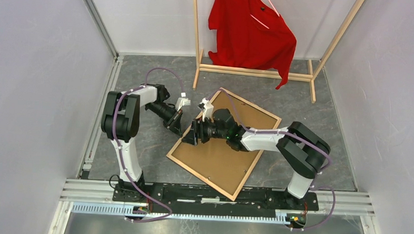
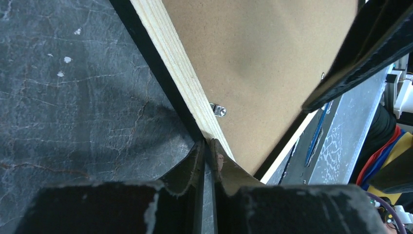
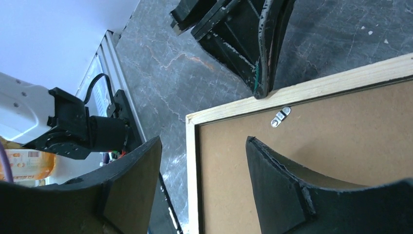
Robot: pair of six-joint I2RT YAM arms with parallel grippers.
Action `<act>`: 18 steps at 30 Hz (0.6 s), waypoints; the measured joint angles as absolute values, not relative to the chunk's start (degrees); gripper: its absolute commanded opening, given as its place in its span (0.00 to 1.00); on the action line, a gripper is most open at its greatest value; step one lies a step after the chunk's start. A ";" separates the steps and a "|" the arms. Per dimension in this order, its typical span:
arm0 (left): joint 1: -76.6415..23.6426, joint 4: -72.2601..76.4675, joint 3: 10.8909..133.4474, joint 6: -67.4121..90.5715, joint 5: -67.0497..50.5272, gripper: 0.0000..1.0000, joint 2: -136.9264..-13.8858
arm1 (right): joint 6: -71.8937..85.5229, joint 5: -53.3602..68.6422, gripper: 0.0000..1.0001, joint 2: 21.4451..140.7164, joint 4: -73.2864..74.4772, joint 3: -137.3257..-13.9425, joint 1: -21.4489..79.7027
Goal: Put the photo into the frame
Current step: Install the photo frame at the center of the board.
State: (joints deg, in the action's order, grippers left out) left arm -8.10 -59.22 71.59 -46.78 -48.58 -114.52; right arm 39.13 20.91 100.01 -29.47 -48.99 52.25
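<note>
The frame (image 1: 199,178) lies back side up and askew on the grey table, its light wood rails around a brown backing board (image 1: 219,154). The photo is out of view. My left gripper (image 1: 179,127) is at the frame's left rail (image 2: 170,58). Its fingertips (image 2: 200,148) are pinched nearly together, at the rail's outer edge, next to a small metal clip (image 2: 218,110). My right gripper (image 3: 203,141) hangs open just above the frame's left corner (image 3: 192,122). One finger is over the table and the other finger (image 3: 272,175) is over the backing board.
A wooden clothes rack (image 1: 249,71) with a red shirt (image 1: 248,29) stands at the back, close to the frame's far corner. White walls close in left and right. The arms' base rail (image 1: 217,194) runs along the near edge.
</note>
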 measured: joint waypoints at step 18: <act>-8.10 -59.02 71.55 -46.24 -48.47 0.12 -114.61 | 37.21 19.03 0.67 109.10 -29.56 -52.58 52.42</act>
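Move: The left hand's shut fingertips are already on the frame's left edge, about 1 cm above it. That spot lies some 5 cm ahead of the right hand, 5 cm to its left and 8 cm below. From the right hand, a metal clip sits about 4 cm ahead, 3 cm left and 8 cm below; the frame's left corner lies about 3 cm back, 10 cm left and as far down. Almost straight down, about 5 cm at a steady pace, the right hand sinks over the backing board towards the frame's left edge beside the left fingertips, easing a centimetre or so forward. Its fingers stay wide open, still pointing mainly left; touch with the board can't be seen. The left hand stays put, its nearly shut fingertips still resting on the edge. ##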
